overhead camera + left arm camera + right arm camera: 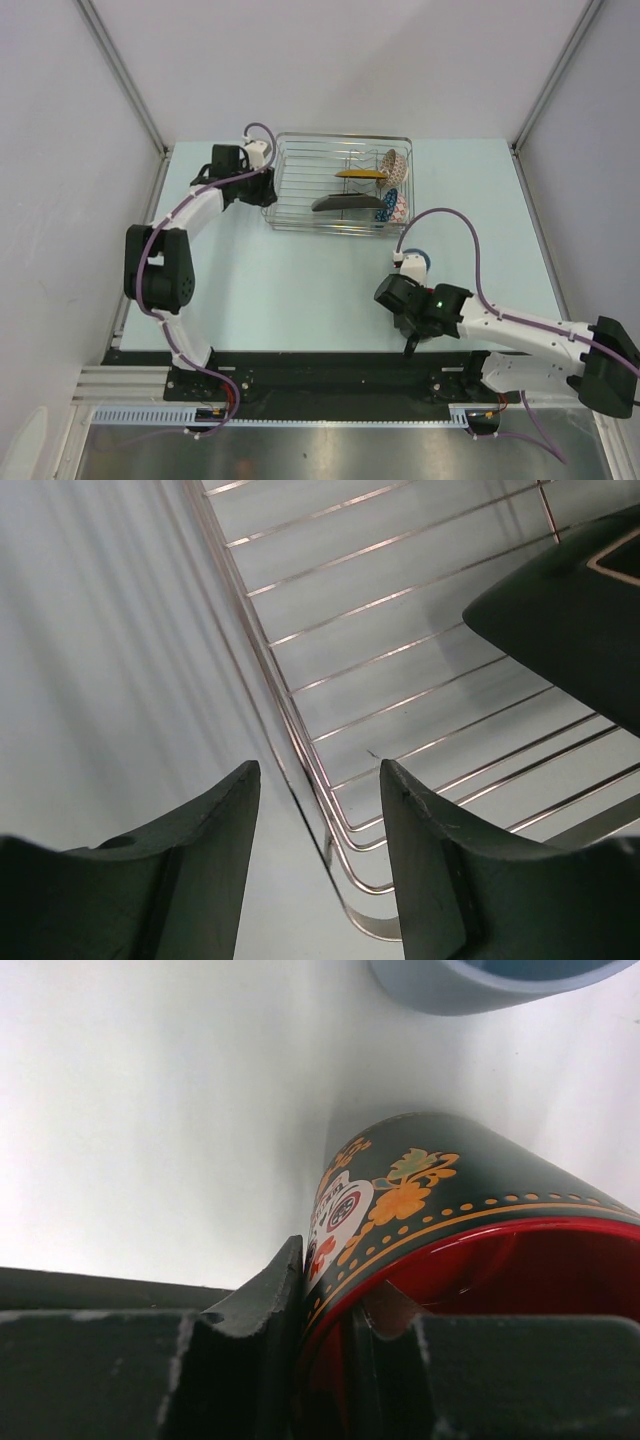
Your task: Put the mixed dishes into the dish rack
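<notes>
The silver wire dish rack (pixel 300 180) stands at the back of the table. A dark square plate and a yellow plate stand on edge inside it, with a pinkish-beige bowl (pixel 395 163) and a blue patterned bowl (pixel 392 205) at its right end. My left gripper (pixel 258 160) is open astride the rack's left rim (pixel 296 730), with the dark plate's corner (pixel 570 610) beyond. My right gripper (pixel 340 1275) is shut on the rim of the dark mug with the red inside (pixel 450 1190), one finger outside and one inside. The light-blue cup (pixel 420 262) stands just past it.
The light-blue cup (pixel 480 985) sits close ahead of the held mug. Grey walls and metal frame posts (pixel 125 75) enclose the pale table (pixel 300 280). A black rail (pixel 330 375) carries both arm bases at the near edge.
</notes>
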`<state>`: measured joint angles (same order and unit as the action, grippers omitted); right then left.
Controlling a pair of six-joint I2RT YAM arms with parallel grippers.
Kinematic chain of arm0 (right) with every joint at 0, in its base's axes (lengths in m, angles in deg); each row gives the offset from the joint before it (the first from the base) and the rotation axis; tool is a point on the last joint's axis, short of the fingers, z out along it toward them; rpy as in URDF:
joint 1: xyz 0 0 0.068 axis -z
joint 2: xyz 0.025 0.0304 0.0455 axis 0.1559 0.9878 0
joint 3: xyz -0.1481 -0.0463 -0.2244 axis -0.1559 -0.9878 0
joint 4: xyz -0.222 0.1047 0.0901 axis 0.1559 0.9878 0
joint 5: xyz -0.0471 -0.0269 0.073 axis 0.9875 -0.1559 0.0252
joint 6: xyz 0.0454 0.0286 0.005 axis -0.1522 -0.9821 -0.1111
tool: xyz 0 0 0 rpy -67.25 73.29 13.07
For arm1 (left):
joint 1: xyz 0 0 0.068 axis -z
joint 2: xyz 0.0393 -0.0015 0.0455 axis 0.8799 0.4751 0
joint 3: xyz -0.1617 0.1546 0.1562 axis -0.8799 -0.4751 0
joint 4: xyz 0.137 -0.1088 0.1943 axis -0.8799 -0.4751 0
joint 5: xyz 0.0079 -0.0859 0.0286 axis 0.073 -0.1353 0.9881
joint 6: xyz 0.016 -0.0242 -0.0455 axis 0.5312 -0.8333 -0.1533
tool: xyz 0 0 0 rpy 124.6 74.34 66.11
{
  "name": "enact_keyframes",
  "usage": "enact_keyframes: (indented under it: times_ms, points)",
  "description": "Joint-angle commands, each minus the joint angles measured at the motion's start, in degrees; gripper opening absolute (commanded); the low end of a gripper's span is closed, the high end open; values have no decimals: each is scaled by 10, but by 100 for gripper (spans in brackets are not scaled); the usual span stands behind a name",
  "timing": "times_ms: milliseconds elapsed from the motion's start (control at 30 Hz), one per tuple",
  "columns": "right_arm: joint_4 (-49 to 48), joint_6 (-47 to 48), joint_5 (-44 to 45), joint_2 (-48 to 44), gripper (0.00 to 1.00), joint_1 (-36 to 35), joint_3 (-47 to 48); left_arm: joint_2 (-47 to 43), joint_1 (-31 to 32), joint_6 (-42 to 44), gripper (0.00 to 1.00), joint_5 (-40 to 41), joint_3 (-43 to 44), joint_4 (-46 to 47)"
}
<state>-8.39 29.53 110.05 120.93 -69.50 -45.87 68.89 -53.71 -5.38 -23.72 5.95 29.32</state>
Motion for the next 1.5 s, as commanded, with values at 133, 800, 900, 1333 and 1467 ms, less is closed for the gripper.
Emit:
enact_keyframes:
  times_ms: [133, 800, 900, 1333, 1467]
  points:
    - [-14, 48, 36, -70, 0, 12, 94, 7, 15, 24, 56, 7, -35, 13]
    - [-44, 145, 1, -75, 0, 89, 234, -61, 40, 131, 24, 8, -156, -26]
    - [-52, 158, -11, -68, 0, 107, 250, -85, 46, 131, 25, 8, -182, -29]
    - [-97, 186, -83, -41, 0, 154, 268, -160, 64, 88, 27, -2, -240, -49]
    - [-115, 187, -106, -31, 0, 158, 276, -171, 68, 69, 28, -9, -242, -58]
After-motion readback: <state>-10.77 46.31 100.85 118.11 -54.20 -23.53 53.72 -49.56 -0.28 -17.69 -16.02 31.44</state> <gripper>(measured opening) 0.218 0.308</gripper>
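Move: The left hand is over the dish rack's left rim near the front corner: the spot for its fingers is 3 cm below and 1 cm back, with the dark square dish about 19 cm to the right and 1 cm back. The right hand already holds the red mug; the rack's front right corner is some 22 cm ahead at about hand height, the patterned bowls 30 cm ahead and 1 cm left, the blue cup 10 cm ahead, 3 cm right and lower. The left hand sinks about 3 cm with a slight draw back, closes its open fingers on the rack's left rim and, pinching it, drags the rack straight back towards the base, its left side tilting up a little. Meanwhile the right hand keeps its pinch on the mug's wall and raises the mug about 15 cm, first steeply, then more forward, some 8 cm out over the blue cup towards the rack's front right corner, tipping its fingers up and forward and lifting its left side, and finally easing slightly down. ##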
